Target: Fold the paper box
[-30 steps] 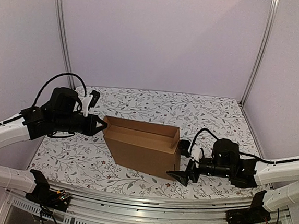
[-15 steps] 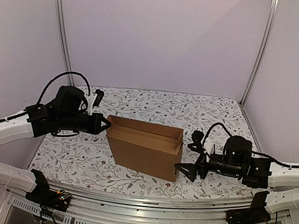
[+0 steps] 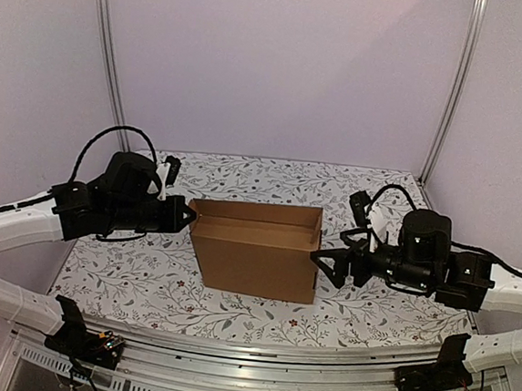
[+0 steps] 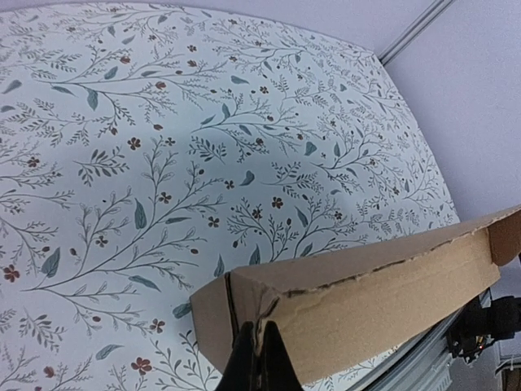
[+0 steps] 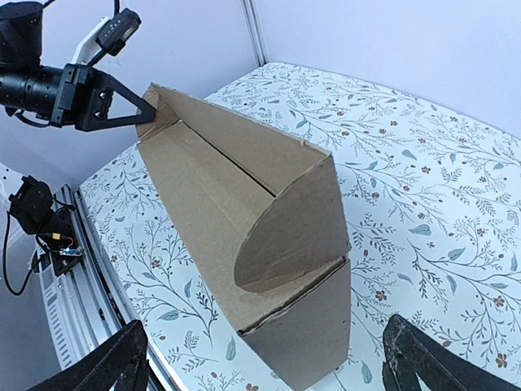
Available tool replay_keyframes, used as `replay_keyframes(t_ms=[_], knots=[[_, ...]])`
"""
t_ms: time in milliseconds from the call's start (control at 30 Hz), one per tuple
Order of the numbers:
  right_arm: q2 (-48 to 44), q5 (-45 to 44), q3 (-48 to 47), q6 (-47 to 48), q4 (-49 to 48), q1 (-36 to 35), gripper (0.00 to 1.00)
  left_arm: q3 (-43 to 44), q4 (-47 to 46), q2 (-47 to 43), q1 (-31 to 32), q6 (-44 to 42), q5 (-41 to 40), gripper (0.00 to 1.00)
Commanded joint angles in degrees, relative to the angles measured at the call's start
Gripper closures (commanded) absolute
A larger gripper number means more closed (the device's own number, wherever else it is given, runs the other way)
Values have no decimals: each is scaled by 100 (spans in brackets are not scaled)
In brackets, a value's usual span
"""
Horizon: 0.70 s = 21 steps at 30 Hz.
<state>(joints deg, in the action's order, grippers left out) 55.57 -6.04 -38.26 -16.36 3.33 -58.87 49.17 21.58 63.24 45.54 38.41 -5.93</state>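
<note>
The paper box (image 3: pixel 256 255) is a plain brown cardboard trough standing in the middle of the table, its open top up. My left gripper (image 3: pixel 189 216) is shut on the upper left corner of its wall. In the left wrist view the fingertips (image 4: pixel 259 358) pinch that cardboard edge of the box (image 4: pixel 374 281). My right gripper (image 3: pixel 330 262) is open just off the box's right end, not touching it. In the right wrist view its fingers (image 5: pixel 110 366) stand wide either side of the box's end flap (image 5: pixel 297 220), and the left gripper (image 5: pixel 134 114) shows at the far corner.
A floral cloth (image 3: pixel 271 183) covers the table. Purple walls with aluminium posts (image 3: pixel 451 89) close in the back and sides. A metal rail (image 3: pixel 256 360) with cable clips runs along the near edge.
The box has swung round to lie square to the front edge. My right gripper rose from the front right corner to the right end. The left gripper stayed almost in place, turning a little with its corner.
</note>
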Motion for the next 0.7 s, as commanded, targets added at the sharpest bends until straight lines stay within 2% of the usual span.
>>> replay_keyframes(t_ms=[0, 100, 233, 433, 667], knots=[[9, -367, -419, -554, 347, -55, 1, -104, 703, 33, 166, 353, -248, 100], [111, -757, -666, -726, 474, -99, 2, -92, 730, 26, 245, 461, -320, 100], [362, -1313, -1097, -903, 777, -150, 7, -62, 754, 47, 333, 571, -465, 100], [880, -1479, -1610, -1018, 1226, -176, 30, -21, 806, 65, 432, 735, -678, 100], [1231, -1473, -1801, -1086, 1371, -244, 40, 12, 829, 98, 490, 813, -776, 100]])
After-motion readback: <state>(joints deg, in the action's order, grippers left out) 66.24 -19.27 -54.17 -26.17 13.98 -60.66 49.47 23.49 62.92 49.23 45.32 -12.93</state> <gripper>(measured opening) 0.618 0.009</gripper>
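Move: The standing flap at the box's right end, which the open right hand is going for, lies about 5 cm ahead of that hand and 2 cm to its left, roughly level. The middle of the box's front panel is some 14 cm to the right hand's left, level with it fore and aft, and about 7 cm lower; the box's left corner is about 28 cm left and 7 cm ahead, at a similar height. From the left hand, the right-end flap is about 27 cm to the right, level fore and aft and in height. Rising about 5 cm and then sinking back some 2, the right hand also reaches nearly 4 cm forward to the flap at the box's right end. It turns roughly 15 degrees clockwise while its wide-open fingers close to a bit over half, one coming up close beside the flap. The left hand keeps its pinch on the left corner, almost in place, turning about 5 degrees counter-clockwise. ##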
